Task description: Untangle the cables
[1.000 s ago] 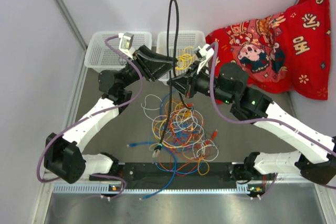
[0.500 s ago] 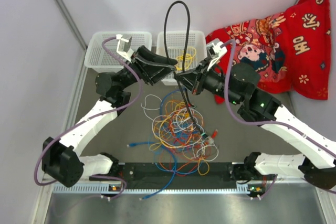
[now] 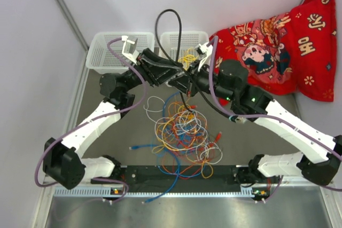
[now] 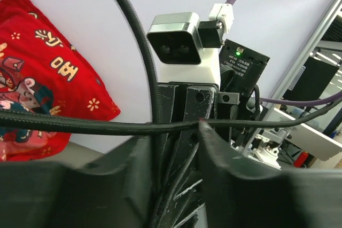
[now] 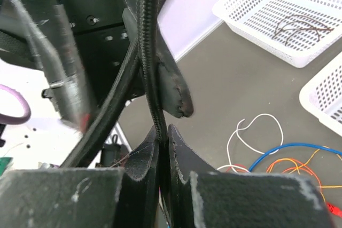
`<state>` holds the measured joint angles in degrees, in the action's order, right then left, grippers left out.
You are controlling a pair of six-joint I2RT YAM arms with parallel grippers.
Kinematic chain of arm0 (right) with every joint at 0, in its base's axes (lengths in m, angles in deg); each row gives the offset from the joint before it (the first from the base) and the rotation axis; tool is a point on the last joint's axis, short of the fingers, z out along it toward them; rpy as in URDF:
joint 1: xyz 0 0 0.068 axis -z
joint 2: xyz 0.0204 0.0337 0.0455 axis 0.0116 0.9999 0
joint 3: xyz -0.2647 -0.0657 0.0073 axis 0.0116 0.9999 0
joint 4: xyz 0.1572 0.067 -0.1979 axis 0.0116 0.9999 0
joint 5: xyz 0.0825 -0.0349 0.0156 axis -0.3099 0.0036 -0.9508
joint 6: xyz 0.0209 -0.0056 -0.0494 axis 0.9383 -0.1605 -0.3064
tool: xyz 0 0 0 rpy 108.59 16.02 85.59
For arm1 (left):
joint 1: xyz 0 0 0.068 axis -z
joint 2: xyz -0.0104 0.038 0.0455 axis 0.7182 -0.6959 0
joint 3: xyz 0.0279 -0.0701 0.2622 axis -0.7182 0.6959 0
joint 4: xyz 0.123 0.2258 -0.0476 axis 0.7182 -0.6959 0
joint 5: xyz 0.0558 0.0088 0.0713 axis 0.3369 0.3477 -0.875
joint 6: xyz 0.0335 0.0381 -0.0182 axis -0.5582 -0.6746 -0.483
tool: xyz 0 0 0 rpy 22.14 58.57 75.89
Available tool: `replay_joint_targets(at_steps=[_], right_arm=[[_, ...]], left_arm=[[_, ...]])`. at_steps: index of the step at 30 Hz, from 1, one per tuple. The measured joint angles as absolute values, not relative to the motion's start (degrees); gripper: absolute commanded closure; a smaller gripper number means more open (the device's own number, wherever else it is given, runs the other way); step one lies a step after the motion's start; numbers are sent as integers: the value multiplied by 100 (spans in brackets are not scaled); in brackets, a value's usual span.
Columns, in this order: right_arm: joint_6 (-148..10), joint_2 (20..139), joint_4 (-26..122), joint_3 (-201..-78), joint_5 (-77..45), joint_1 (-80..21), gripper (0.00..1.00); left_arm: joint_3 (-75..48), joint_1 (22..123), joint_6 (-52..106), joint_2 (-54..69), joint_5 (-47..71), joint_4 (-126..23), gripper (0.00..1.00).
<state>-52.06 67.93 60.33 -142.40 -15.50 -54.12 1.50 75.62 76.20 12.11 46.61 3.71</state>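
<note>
A thick black cable [image 3: 162,15] loops up over the baskets from the spot where both grippers meet. My right gripper [image 3: 180,83] is shut on it; the right wrist view shows that gripper [image 5: 163,132] pinching the braided black cable [image 5: 147,36] at the fingertips. My left gripper [image 3: 169,75] faces it, almost touching. In the left wrist view its jaws [image 4: 173,137] stand apart, and the black cable [image 4: 131,22] runs down through the gap and across the tips. The other cables [image 3: 181,129], a tangle of orange, blue, white and red, lie on the mat below.
Two white baskets stand at the back: the left basket [image 3: 107,52] holds a thin dark wire, and the right basket [image 3: 199,37] holds yellow cables [image 3: 188,57]. A red cushion [image 3: 278,46] lies at the back right. White [image 5: 256,126] and blue [image 5: 291,147] wires lie under the right gripper.
The right gripper has barely moved, still holding the black cable close to the left gripper. The cable's loop has dropped lower and swung left. Its lower end has left the tangle.
</note>
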Motion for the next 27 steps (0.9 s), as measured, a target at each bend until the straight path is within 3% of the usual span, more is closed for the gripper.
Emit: replay_joint_targets(at_steps=[1,4,9,12,13,15,16,19,27], right_arm=[[-5171,6789,6044,-14240,-1594,-5407,100],[-5117,6736,6058,-14235,-1688,-5372,100],[-5136,6579,6095,-14174,-1638,-5372,100],[-5169,6421,6073,-14017,-1546,-5374,67],[-5178,6367,6086,-13962,-1489,-5372,46],[-5232,6207,6213,-13827,-1353,-5361,28],[-5261,6135,6270,-13768,-1292,-5363,14],[-5344,5910,6398,-13656,-1093,-5368,1],[-5503,5071,6667,-13372,-84,-5377,1]], left_arm=[[148,7560,7600,1187,4665,393,84],[139,7547,7581,1123,4630,449,99],[52,7568,7487,1040,4602,423,100],[-11,7623,7408,979,4634,336,100],[-38,7643,7379,959,4630,301,100],[-125,7634,7259,953,4569,167,100],[-171,7632,7176,953,4505,91,100],[-280,7597,6822,964,4247,-316,100],[-593,7367,5747,964,3244,-1961,100]])
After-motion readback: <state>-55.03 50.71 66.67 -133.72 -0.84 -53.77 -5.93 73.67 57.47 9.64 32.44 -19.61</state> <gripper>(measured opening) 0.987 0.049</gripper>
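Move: The black cable runs between the open left fingers, the stretch to grip about 1 cm ahead and 1 cm to the right, level with them. The right gripper already holds it about 5 cm straight below the left, so that stretch is roughly 5 cm above, 1 cm ahead and 1 cm right of the right hand. From the left hand, the tangle is some 3 cm back, 4 cm right and 45 cm down; the middle basket is about 35 cm ahead, 3 cm right and 43 cm down. Shut the left gripper on the black cable while easing it about a centimetre forward and right. Only then open the right fingers wide, let the cable go and draw that hand some 9 cm right, turning slightly clockwise. As it leaves, carry the pinched cable forward about 9 cm towards the middle basket and sink slightly, swinging the left wrist some 20 degrees counter-clockwise. ##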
